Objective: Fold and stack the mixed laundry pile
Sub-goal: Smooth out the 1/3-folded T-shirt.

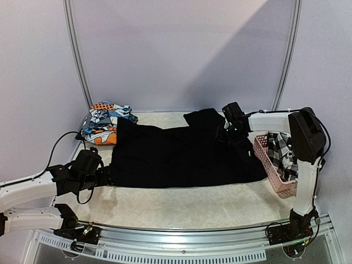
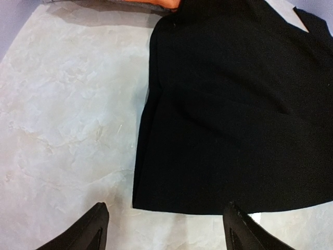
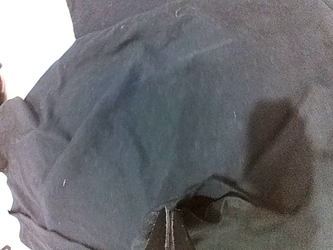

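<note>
A large plain black garment (image 1: 181, 154) lies spread across the table's middle. My left gripper (image 1: 107, 177) is open just off its near left corner; in the left wrist view the fingertips (image 2: 237, 221) flank the black hem (image 2: 208, 205), and the gripper (image 2: 166, 229) holds nothing. My right gripper (image 1: 226, 132) is at the garment's far right edge. In the right wrist view it (image 3: 169, 229) is shut on a pinched fold of the black fabric (image 3: 156, 104). Orange-blue-white printed pieces (image 1: 104, 124) sit folded at the far left.
A pink perforated basket (image 1: 269, 165) stands at the right edge with a black-and-white checked garment (image 1: 281, 148) in it. Pale marble tabletop (image 1: 187, 206) shows in front of the black garment. An orange cloth edge (image 2: 166, 4) shows at the top of the left wrist view.
</note>
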Tool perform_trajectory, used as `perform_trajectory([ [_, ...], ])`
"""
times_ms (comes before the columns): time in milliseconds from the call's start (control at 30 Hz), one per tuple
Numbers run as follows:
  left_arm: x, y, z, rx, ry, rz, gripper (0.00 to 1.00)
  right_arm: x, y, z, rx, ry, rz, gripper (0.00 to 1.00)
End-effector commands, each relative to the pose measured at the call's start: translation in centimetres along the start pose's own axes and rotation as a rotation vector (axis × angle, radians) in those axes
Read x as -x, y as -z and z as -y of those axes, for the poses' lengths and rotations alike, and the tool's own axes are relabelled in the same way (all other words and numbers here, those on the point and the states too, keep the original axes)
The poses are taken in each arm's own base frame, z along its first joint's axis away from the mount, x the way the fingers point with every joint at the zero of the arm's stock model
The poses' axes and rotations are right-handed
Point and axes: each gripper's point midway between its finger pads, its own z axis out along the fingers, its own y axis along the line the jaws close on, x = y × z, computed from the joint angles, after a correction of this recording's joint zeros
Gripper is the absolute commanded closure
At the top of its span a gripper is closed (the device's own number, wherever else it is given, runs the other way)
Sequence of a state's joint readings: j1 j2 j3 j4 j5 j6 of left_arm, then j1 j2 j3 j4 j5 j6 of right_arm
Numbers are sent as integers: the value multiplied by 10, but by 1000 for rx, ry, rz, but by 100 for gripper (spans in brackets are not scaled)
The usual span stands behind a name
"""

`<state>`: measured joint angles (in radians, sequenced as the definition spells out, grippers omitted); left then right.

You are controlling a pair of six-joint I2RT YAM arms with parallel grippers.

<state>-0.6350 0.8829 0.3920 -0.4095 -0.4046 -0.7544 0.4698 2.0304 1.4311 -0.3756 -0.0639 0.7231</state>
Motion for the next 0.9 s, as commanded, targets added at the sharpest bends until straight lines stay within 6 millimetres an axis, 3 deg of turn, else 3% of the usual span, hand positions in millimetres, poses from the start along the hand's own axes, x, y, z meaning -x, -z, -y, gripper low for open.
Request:
perform_trajectory([
  [0,-4,1,0,0,-24,-10,23,7,-17,-4,-12,34,-43,100],
  [200,-5,2,-3,19,-5,-15,23,6,-33,-16,9,113,-105,95],
  [300,-5,3,-6,33,13,-14,22,1,-31,-26,37,163,-121,84],
  [400,-4,3,-11,61,28,-11,21,-8,-24,-38,58,234,-141,65],
  [433,-4,3,-13,73,31,-12,20,-10,-20,-38,50,250,-142,58],
  [500,-5,3,-15,92,34,-18,20,-11,-12,-30,-5,271,-128,53],
  [567,-6,2,-17,112,37,-30,20,-10,3,-17,-54,271,-98,51],
  [633,-8,0,-19,137,35,-45,20,-11,21,-3,-103,262,-56,40],
  [700,-10,-3,-18,148,35,-59,21,-9,54,6,-114,238,15,32],
  [767,-13,-6,-17,153,30,-76,25,-18,80,14,-98,211,58,24],
  [800,-15,-7,-17,155,24,-84,27,-33,82,29,-112,198,46,21],
  [867,-18,-8,-18,175,5,-105,29,-44,106,35,-80,163,83,19],
])
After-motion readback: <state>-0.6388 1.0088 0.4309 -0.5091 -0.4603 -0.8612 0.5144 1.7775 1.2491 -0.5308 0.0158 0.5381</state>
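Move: The right hand still has a bit of cloth pinched; the far right part of the T-shirt, where it goes, lies about 3 cm ahead, 2 cm left and 4 cm below. From this hand the far flap is some 12 cm ahead and 5 cm left, the basket 12 cm back and 19 cm right. The left hand's target, the shirt's near left corner, lies about 1 cm ahead, 2 cm left and 6 cm below; the patterned pile is 25 cm ahead and 5 cm left. Carry the right hand's pinched cloth some 3 cm farther forward and to the left, low over the T-shirt, and open the fingers wide to let it go while turning counter-clockwise; then draw back about 10 cm and right, rising at the end. Meanwhile sink the open left hand about 2 cm and ease it left towards the near left corner, tipping slightly down. ##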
